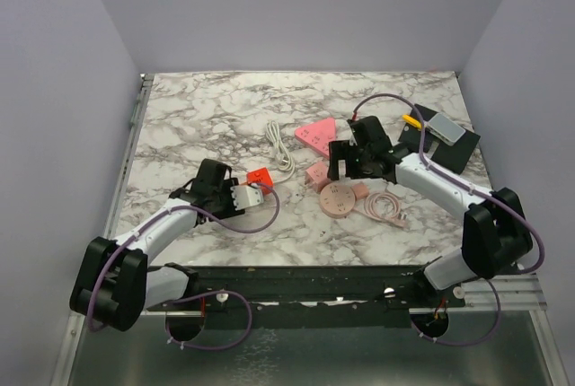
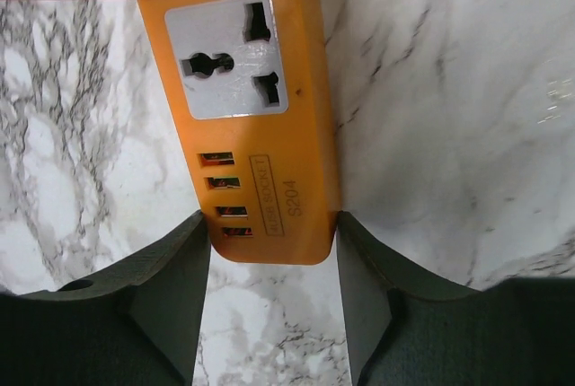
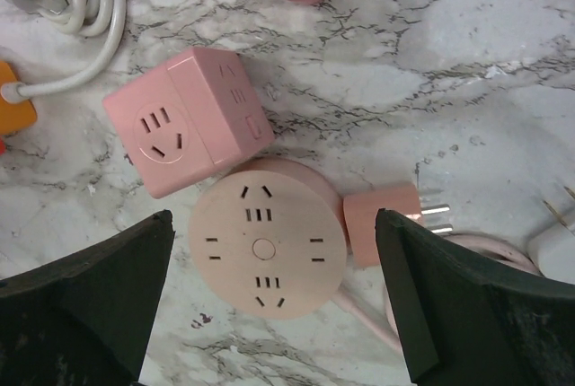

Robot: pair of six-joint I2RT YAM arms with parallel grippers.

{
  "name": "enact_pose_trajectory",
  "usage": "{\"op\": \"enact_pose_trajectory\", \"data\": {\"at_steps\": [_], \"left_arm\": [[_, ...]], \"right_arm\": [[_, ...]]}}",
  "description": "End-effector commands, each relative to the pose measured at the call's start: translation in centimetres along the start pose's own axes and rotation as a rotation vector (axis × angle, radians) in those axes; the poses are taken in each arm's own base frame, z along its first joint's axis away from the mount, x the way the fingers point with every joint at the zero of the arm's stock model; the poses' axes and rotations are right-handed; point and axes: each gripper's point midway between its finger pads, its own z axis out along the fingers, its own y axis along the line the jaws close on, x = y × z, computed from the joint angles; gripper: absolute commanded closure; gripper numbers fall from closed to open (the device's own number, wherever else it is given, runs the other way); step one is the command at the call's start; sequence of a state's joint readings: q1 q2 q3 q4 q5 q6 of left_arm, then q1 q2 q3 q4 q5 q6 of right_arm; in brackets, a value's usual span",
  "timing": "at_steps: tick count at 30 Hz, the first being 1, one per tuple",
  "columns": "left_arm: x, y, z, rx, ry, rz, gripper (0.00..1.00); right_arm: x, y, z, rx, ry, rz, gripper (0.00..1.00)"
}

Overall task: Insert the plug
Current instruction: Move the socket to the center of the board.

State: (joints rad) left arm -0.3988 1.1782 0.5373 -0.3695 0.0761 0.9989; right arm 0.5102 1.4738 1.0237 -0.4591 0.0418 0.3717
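Note:
An orange socket block [image 2: 241, 108] with a grey universal outlet and several USB ports lies on the marble table [image 1: 207, 126]. My left gripper [image 2: 274, 229] has both fingers [image 2: 171, 287] pressed against the sides of its near end. In the top view the block [image 1: 259, 177] sits just beyond the left gripper [image 1: 235, 195]. My right gripper [image 3: 274, 224] hangs open above a round pink socket [image 3: 267, 249], touching nothing. A pink plug [image 3: 384, 222] with metal prongs lies right beside that round socket. A pink cube socket [image 3: 184, 118] sits just beyond it.
A coiled white cable with its plug [image 1: 280, 148] lies mid-table. A pink triangular adapter [image 1: 318, 135] sits behind the cube. The pink cord [image 1: 386, 206] coils to the right. At the back right stands a black box [image 1: 440, 139] carrying a grey device.

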Motion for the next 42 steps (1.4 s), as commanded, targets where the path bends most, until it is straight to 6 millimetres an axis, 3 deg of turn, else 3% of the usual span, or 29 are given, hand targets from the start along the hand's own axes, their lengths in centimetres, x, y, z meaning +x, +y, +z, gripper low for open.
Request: {"op": "enact_pose_trajectory", "data": {"at_steps": [1,10,18,20,22,24,25,26,31,35,38,42], "left_arm": [[2.4,2.1,-0.1,-0.031,0.055,0.026,0.71],[1.4,-1.9,-0.5,0.172,-0.044,0.179,0.72],[2.6,-2.4,-0.2,0.236,0.003,0.246,0.78],[2.6,-1.7,-0.2,0.227,0.004,0.234,0.72],[2.6,-0.8,-0.4,0.208,0.006,0.22,0.59],[2.3,0.1,-0.7,0.18,0.0,0.203,0.36],[2.1,0.6,-1.1,0.164,-0.005,0.201,0.16],[1.9,0.9,-1.4,0.153,-0.008,0.201,0.03],[-0.1,3.0,-3.7,0.075,-0.073,0.207,0.01],[-3.3,5.3,-6.6,-0.024,-0.194,0.22,0.01],[-6.5,7.1,-10.0,-0.123,-0.318,0.262,0.01],[-9.9,7.9,-13.8,-0.225,-0.468,0.401,0.01]], "right_arm": [[-1.5,2.4,1.3,-0.105,-0.023,-0.056,0.0],[-0.9,4.7,4.0,-0.102,0.009,-0.183,0.0],[-0.2,4.8,5.1,-0.079,0.023,-0.207,0.0],[-0.1,4.7,5.5,-0.072,0.028,-0.214,0.0],[-0.1,4.8,5.9,-0.068,0.032,-0.223,0.0],[-0.1,5.0,6.2,-0.065,0.035,-0.231,0.03],[0.0,5.0,6.4,-0.062,0.038,-0.234,0.06],[0.1,5.1,6.5,-0.062,0.039,-0.237,0.1],[0.2,5.6,6.6,-0.08,0.04,-0.249,0.35],[-0.2,6.1,5.8,-0.105,0.034,-0.255,0.58],[-1.0,7.4,4.1,-0.172,0.022,-0.266,0.64],[-2.4,10.6,0.4,-0.344,0.002,-0.288,0.68]]}}
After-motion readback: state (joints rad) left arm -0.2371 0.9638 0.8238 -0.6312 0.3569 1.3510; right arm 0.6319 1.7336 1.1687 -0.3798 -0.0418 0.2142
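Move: The pink cube socket lies roughly 6 cm to the right hand's left, 2 cm ahead and 6 cm below; the round socket is 3 cm back, 2 cm left and 8 cm down, and the pink triangular socket 12 cm ahead, 6 cm left. The left hand already pinches the near-left end of the orange power strip, whose middle is about 6 cm right and 3 cm ahead; the red cube on its far end sits some 8 cm right, 6 cm ahead. The orange power strip, still pinched by its left end, is swung about 12 degrees clockwise while the left hand shifts some 2 cm left; those fingers then open and rise clear by roughly 14 cm. Meanwhile the pink cube socket is reached by the right hand, going left about 6 cm and down 5 while turning counter-clockwise; its fingers close and pinch the cube's sides, then start upward by 1 cm. ##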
